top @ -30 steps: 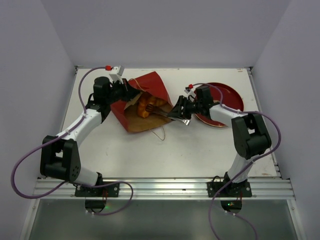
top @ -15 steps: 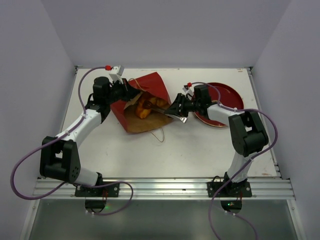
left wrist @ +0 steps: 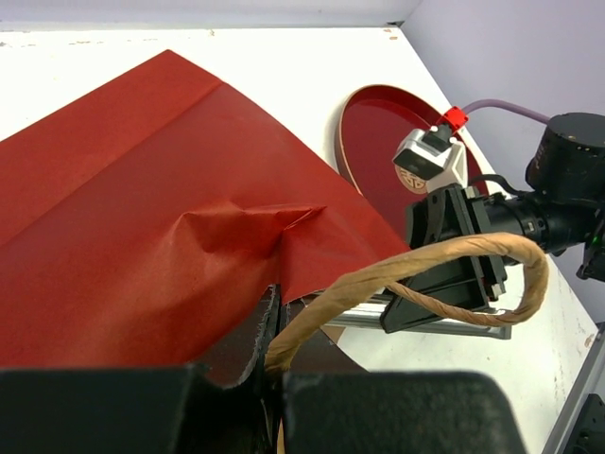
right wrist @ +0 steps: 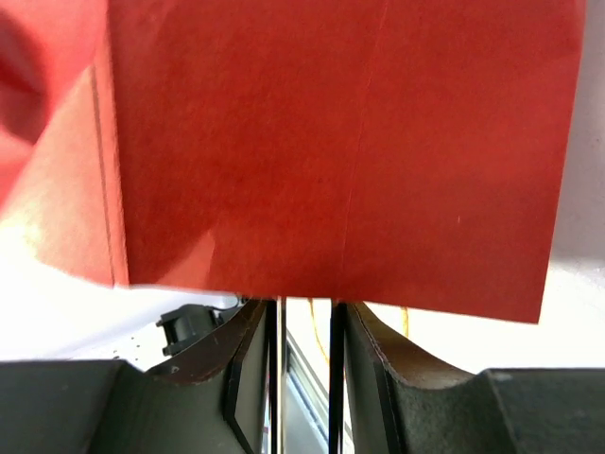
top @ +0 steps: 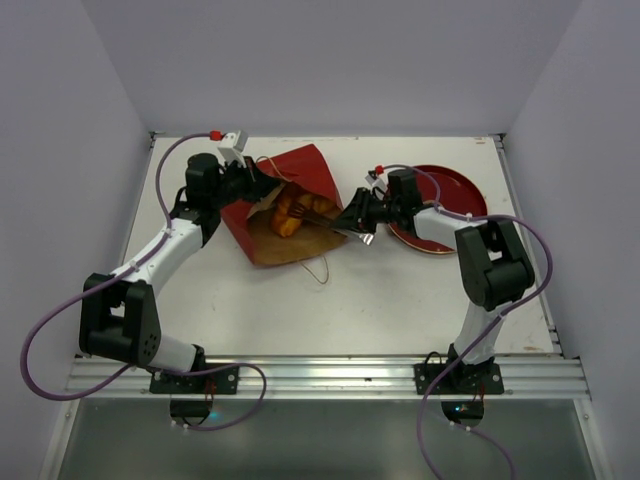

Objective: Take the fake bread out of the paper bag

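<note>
The paper bag [top: 303, 168] lies on its side at the back of the table, red outside, its brown mouth facing the right arm. Orange-golden fake bread [top: 288, 212] shows inside the mouth. My left gripper [top: 257, 186] is shut on the bag's upper rim beside its tan handle [left wrist: 425, 267], holding the mouth up; the pinch shows in the left wrist view [left wrist: 269, 364]. My right gripper [top: 328, 221] holds metal tongs, whose tips reach into the mouth to the bread. In the right wrist view the bag's red wall [right wrist: 331, 142] hides the fingertips, and its fingers [right wrist: 253, 364] stand a narrow gap apart.
A round red plate [top: 460, 190] sits at the back right behind the right arm, and also shows past the bag [left wrist: 373, 142]. The bag's other loop handle [top: 320, 268] lies on the table in front of the bag.
My right gripper has slid a little left, with the tongs further into the bag's mouth toward the bread. The left gripper and the bag have stayed put.
</note>
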`<state>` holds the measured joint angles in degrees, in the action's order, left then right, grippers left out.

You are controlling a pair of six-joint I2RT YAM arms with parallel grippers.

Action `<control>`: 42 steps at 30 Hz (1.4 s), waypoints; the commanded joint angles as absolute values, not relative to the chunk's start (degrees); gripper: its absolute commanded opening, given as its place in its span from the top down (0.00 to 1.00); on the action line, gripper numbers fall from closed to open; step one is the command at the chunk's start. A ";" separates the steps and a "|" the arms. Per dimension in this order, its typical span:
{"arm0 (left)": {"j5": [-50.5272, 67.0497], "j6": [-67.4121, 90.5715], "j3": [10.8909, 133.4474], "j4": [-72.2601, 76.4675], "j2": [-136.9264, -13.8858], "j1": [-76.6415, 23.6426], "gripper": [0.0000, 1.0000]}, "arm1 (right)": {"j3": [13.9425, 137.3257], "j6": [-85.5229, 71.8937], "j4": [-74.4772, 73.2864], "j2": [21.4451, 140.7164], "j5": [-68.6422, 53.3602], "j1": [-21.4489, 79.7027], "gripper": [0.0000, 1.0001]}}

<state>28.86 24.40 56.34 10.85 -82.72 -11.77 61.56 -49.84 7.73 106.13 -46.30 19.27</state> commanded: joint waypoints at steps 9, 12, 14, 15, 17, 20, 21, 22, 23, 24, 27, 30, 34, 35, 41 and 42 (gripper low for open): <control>23.91 20.74 60.03 9.49 -80.86 -12.22 1.00 | 59.68 -38.60 -4.29 93.79 -57.48 16.00 1.00; 23.47 20.83 60.91 10.02 -81.30 -12.22 1.00 | 59.06 -35.16 -8.08 91.15 -59.58 16.00 1.00; 23.55 21.00 61.61 10.63 -81.74 -12.22 1.00 | 58.98 -32.97 -10.88 89.57 -61.42 16.00 1.00; 23.73 21.01 61.87 10.81 -81.91 -12.22 1.00 | 59.06 -31.83 -12.46 89.21 -61.70 16.00 1.00; 24.43 21.01 62.31 11.34 -82.44 -12.22 1.00 | 59.15 -28.05 -15.63 88.07 -62.22 16.00 1.00; 25.31 20.31 62.84 11.95 -82.62 -12.22 1.00 | 58.89 -24.27 -21.34 87.10 -63.19 16.00 1.00; 25.40 19.78 63.02 12.04 -82.62 -12.22 1.00 | 58.71 -23.65 -22.14 87.01 -63.80 16.00 1.00; 25.49 19.43 63.10 12.04 -82.44 -12.22 1.00 | 58.62 -22.34 -22.84 86.84 -64.07 15.91 1.00; 25.14 19.08 63.19 12.04 -82.35 -12.22 1.00 | 58.62 -21.45 -24.68 86.75 -64.33 16.00 1.00; 24.88 18.46 63.37 12.04 -82.18 -12.22 1.00 | 58.71 -20.49 -25.74 86.66 -64.86 16.00 1.00; 22.86 17.93 64.07 12.04 -82.35 -12.13 1.00 | 60.37 -14.61 -32.77 86.49 -64.86 16.26 1.00; 21.97 17.67 66.88 10.82 -83.93 -12.04 1.00 | 63.18 -6.79 -41.19 85.78 -64.43 16.61 1.00; 21.10 17.14 69.08 8.53 -85.96 -11.95 1.00 | 68.11 12.60 -56.58 84.82 -63.55 16.61 1.00; 20.75 17.14 69.08 8.44 -86.04 -11.95 1.00 | 68.55 14.22 -59.21 84.12 -63.28 16.61 1.00; 20.04 16.88 68.12 7.82 -85.17 -11.78 1.00 | 69.26 18.72 -60.03 76.83 -65.13 16.17 1.00; 19.78 16.53 67.85 7.47 -84.82 -11.78 1.00 | 69.87 19.16 -60.12 75.95 -65.21 15.91 1.00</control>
<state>21.52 18.37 66.54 7.75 -85.93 -11.77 66.43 12.58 -57.01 80.23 -61.14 16.36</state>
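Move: The fake bread already caught in the tongs' tips lies inside the bag, about 13 cm to the left of my right hand, 2 cm ahead and some 5 cm lower. The bag's mouth, facing back, has its lower lip about 12 cm left, 8 cm back and 9 cm lower; a handle loop lies 7 cm left and 12 cm back. From my left hand, the bread is roughly 4 cm right, 4 cm back and 16 cm down. Keeping the tongs squeezed on the bread, I lift my right hand some 5 cm, then sweep it back about 17 cm and right about 7 cm, out of the bag's mouth, turning counter-clockwise some 35 degrees and rising again at the end. My left hand keeps its pinch on the bag's upper rim and draws it up and forward, about 4 cm each way. ##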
